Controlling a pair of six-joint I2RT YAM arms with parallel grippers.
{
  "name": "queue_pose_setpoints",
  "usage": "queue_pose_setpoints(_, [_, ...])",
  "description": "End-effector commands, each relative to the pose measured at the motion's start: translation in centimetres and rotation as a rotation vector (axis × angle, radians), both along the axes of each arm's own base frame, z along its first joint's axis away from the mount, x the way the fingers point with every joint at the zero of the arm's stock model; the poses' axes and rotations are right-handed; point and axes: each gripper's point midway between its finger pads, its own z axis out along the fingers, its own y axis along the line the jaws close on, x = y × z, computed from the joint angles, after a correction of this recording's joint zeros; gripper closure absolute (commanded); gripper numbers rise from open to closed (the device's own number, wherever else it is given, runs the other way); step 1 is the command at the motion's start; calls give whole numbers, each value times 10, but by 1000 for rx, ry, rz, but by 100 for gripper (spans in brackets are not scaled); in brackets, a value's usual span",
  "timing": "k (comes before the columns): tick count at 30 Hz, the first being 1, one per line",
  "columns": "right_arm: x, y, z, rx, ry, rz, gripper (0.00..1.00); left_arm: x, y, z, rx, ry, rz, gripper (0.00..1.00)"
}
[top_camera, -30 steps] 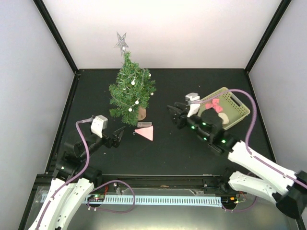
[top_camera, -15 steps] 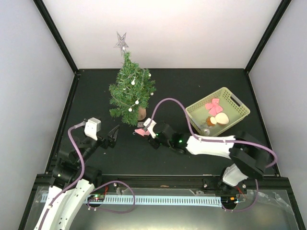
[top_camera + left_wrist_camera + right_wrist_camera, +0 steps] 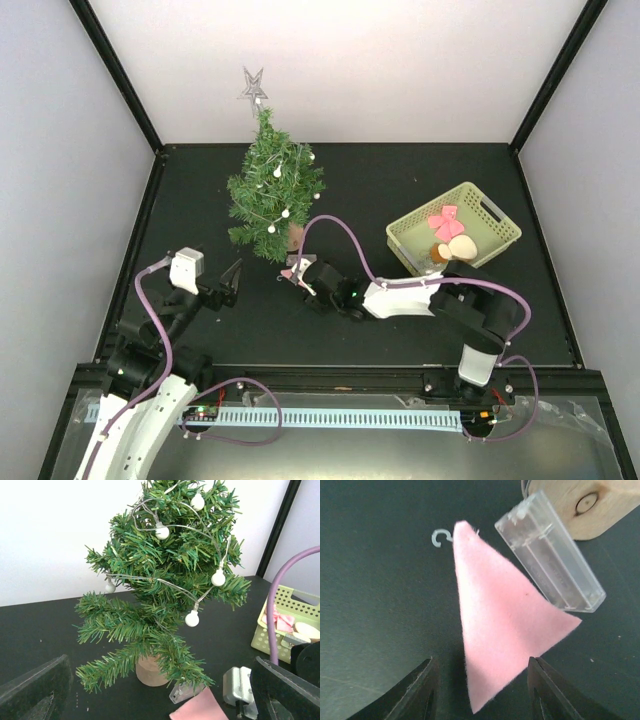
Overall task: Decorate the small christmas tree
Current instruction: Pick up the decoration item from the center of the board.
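Note:
The small christmas tree (image 3: 272, 195) stands at the back left on a light-wood stump (image 3: 149, 671), strung with white bulbs and topped by a silver star (image 3: 252, 85). A pink felt triangle (image 3: 505, 625) with a small clear hook (image 3: 438, 537) lies flat on the table beside the stump. My right gripper (image 3: 482, 682) is open low over it, its fingers either side of the triangle's near corner with a gap on both sides. My left gripper (image 3: 232, 283) is wide open and holds nothing, left of the tree and facing it.
A clear battery box (image 3: 550, 570) lies against the stump, touching the triangle's edge. A light-green basket (image 3: 492, 222) at the right holds a pink bow (image 3: 443, 220) and a cream ornament (image 3: 461, 246). Black frame posts and white walls enclose the table.
My right arm swung from the basket across to the pink triangle by the tree and settled low over it. My left gripper drew back a little to the left.

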Motion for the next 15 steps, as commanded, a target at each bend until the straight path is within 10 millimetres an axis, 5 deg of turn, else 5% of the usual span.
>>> queue_pose_setpoints(1, [8,-1,-10,-59,-21,-18,50,-4,8,14,-5,-40,33,1])
queue_pose_setpoints(10, [10,-20,-31,-154,-32,-48,66,-2,7,13,-4,-34,32,1])
queue_pose_setpoints(15, [4,-26,-22,-129,-28,-38,97,-2,6,12,-6,-30,25,1])
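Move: The pink felt decoration lies flat under my right hand, its middle about 3 cm ahead, 1 cm left and 3 cm below, with its near corner between my open fingertips. The clear battery box is about 7 cm ahead of that hand and 1 cm left, and the tree's wooden base some 11 cm ahead and 2 cm left. From my left hand the decoration is roughly 8 cm ahead, 9 cm right and 27 cm below. I lower my half-open right hand about 3 cm, bringing the fingertips down astride the near corner of the pink decoration. Near the board I all but stop sinking, tip the fingers some 5 degrees steeper, drift a little over 1 cm right and close them nearly shut, pinching that corner. ##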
